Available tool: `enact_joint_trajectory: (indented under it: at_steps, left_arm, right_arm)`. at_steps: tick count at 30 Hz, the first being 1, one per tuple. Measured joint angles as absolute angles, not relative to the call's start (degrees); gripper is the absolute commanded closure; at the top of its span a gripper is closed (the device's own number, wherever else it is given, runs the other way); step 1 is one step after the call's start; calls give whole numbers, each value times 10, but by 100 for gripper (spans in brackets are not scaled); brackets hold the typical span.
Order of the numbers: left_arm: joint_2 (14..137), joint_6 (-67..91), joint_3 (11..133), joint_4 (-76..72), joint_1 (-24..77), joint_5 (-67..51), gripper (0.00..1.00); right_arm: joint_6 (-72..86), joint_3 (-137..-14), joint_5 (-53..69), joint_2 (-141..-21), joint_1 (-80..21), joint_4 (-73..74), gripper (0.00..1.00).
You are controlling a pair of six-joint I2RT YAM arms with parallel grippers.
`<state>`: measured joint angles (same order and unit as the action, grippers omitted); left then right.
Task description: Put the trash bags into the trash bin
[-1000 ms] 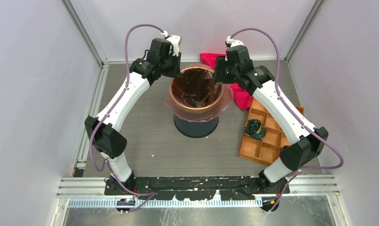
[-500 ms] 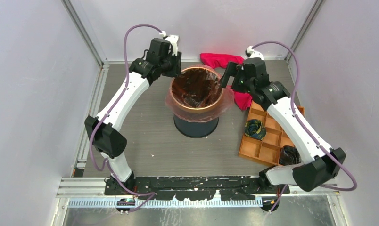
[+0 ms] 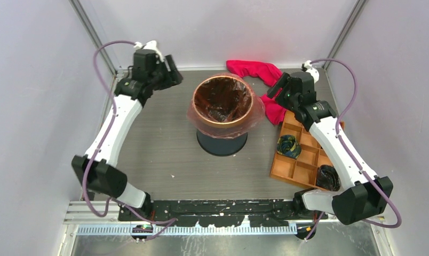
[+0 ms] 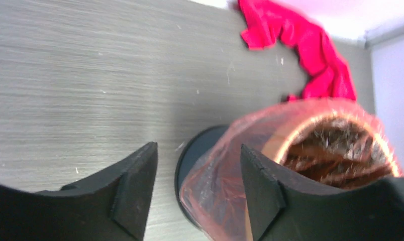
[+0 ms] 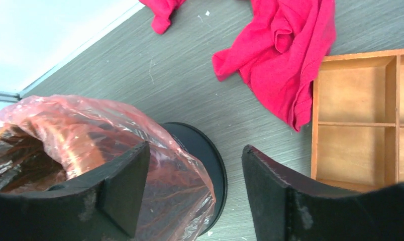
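The trash bin stands mid-table, dark navy with a gold rim. The translucent red-pink trash bag lines it, its edge folded over the rim and hanging down the outside. My left gripper is open and empty, off the bin's far-left side. My right gripper is open and empty, off its far-right side. In the left wrist view the bag and bin base lie between and beyond the open gripper. In the right wrist view the gripper is open over the bag and bin base.
A magenta cloth lies behind and right of the bin, also in the right wrist view. An orange compartment tray at the right holds a multicoloured ball and a dark object. Walls enclose the table.
Both grippers have pulled away from the bin's rim, the left one out to the left, the right one out to the right. The bag stays draped over the rim.
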<state>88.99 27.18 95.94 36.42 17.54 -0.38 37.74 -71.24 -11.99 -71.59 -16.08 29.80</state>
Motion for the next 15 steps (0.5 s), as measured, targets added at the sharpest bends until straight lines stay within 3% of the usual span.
enact_joint_trajectory:
  at_steps: [6, 7, 11, 15]
  left_arm:
    - [784, 346, 830, 307, 130, 15, 58]
    - [774, 359, 805, 298, 132, 14, 67]
    - [768, 399, 716, 261, 139, 2, 87]
    - [781, 429, 666, 243, 154, -11, 94]
  right_arm:
    - [406, -669, -121, -715, -157, 265, 55]
    - [411, -661, -121, -715, -157, 256, 57]
    - [425, -629, -122, -715, -157, 234, 64]
    - [437, -608, -119, -718, -159, 205, 68]
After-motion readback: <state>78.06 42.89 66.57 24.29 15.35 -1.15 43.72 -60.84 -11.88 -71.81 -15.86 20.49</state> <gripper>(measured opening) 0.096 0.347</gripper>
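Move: The trash bin, with the trash bag already folded over its rim, has its middle about 15 cm to the right of the left hand, 7 cm nearer the bases and 17 cm lower. From the right hand it is some 18 cm left, 1 cm back and 13 cm lower. The red cloth lies about 20 cm straight ahead of the right hand, and the wooden tray 9 cm back and 17 cm to its right, both some 25 cm below. Beside the bag-lined bin the two grippers sink with nothing in them. The left first swings about 4 cm to the left, away from the rim, then drops some 10 cm, drawing back 4 cm and easing slightly right again; it tips a little further down, turns counter-clockwise and closes almost shut. The right goes nearly straight down about 5 cm, its fingers closing to roughly half their starting gap. ##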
